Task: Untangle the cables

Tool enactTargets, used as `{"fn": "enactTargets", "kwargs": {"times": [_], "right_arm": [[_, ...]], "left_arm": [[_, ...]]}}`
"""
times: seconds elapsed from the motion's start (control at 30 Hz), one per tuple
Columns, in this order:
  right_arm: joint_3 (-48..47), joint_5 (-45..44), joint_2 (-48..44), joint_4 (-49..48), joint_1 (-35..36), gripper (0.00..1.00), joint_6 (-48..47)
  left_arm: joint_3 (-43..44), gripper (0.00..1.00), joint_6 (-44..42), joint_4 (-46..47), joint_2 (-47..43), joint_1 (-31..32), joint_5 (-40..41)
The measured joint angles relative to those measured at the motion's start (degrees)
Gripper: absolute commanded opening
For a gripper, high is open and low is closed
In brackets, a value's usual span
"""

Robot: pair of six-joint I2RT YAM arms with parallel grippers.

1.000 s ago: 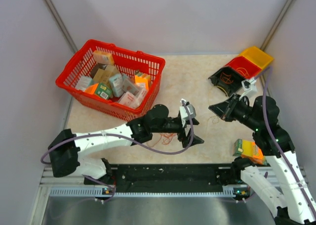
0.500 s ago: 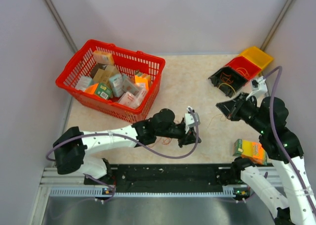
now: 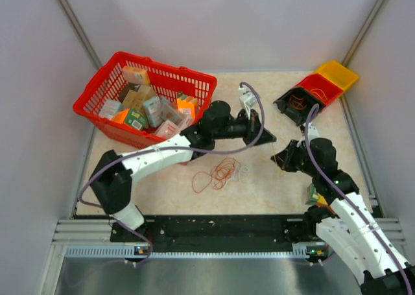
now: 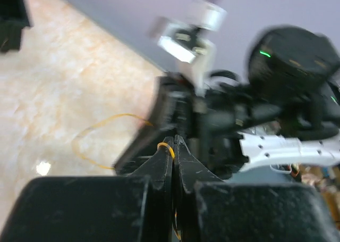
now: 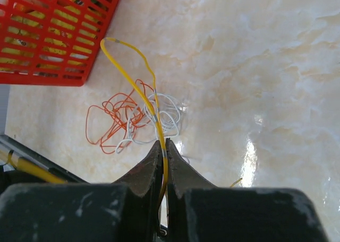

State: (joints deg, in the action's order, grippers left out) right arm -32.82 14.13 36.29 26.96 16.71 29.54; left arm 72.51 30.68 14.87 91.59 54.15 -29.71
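The cables lie as a small tangle of orange-red and whitish loops on the marble-patterned table, below and left of both grippers. My left gripper hovers right of centre, shut on a thin yellow cable that curls over its fingertips in the left wrist view. My right gripper sits close in front of it, also shut on a yellow cable. That strand rises from the jaws and loops above the orange cables and white cables.
A red basket full of small boxes stands at the back left and shows in the right wrist view. Black, red and yellow bins sit at the back right. A green-orange box lies by the right arm.
My left gripper closed, then swung up and right from over the tangle, carrying a yellow cable. My right gripper came down. The tangle is now uncovered.
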Motion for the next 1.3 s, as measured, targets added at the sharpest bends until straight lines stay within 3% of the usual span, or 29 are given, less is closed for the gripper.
{"fn": "enactTargets", "kwargs": {"times": [0.17, 0.3, 0.8, 1.3], "right_arm": [[6.4, 1.88, -1.03, -6.97, -0.02, 0.0, 2.32], [8.57, 2.8, 0.28, -8.61, -0.02, 0.0, 3.58], [13.9, -2.1, 2.54, -15.06, -0.02, 0.13, 10.64], [21.16, -2.75, -1.73, -23.21, -0.02, 0.6, 16.0]], "left_arm": [[-0.22, 0.0, 11.87, 5.14, 10.49, -5.99, -2.1], [-0.07, 0.0, 17.97, 8.52, 18.73, -5.84, -6.14], [1.36, 0.0, 25.86, 13.29, 26.21, -5.38, -4.57], [1.9, 0.0, 31.91, 17.27, 32.57, -6.12, -4.72]]}}
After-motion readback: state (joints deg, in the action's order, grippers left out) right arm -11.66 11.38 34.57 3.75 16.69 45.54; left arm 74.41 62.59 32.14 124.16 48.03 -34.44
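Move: I already pinch the yellow cable in both hands. My right hand's grip on it lies about 14 cm below my left hand, about 3 cm to the right and 1 cm ahead. From my right hand, the red cable tangle lies on the table some 17 cm left, 5 cm ahead and 15 cm down. The white cable lies about 10 cm left and 5 cm ahead, equally low, and the green-orange box 21 cm right, 4 cm back and 13 cm down. I swing my left hand down about 20 cm and some 7 cm forward, keeping the yellow cable pinched and rolling the wrist roughly 40 degrees, forward side dipping, to bring it low just ahead of my right hand. My right hand sinks about 7 cm as well, and from partway down its fingers part to about half open, ending its pinch on the cable. ##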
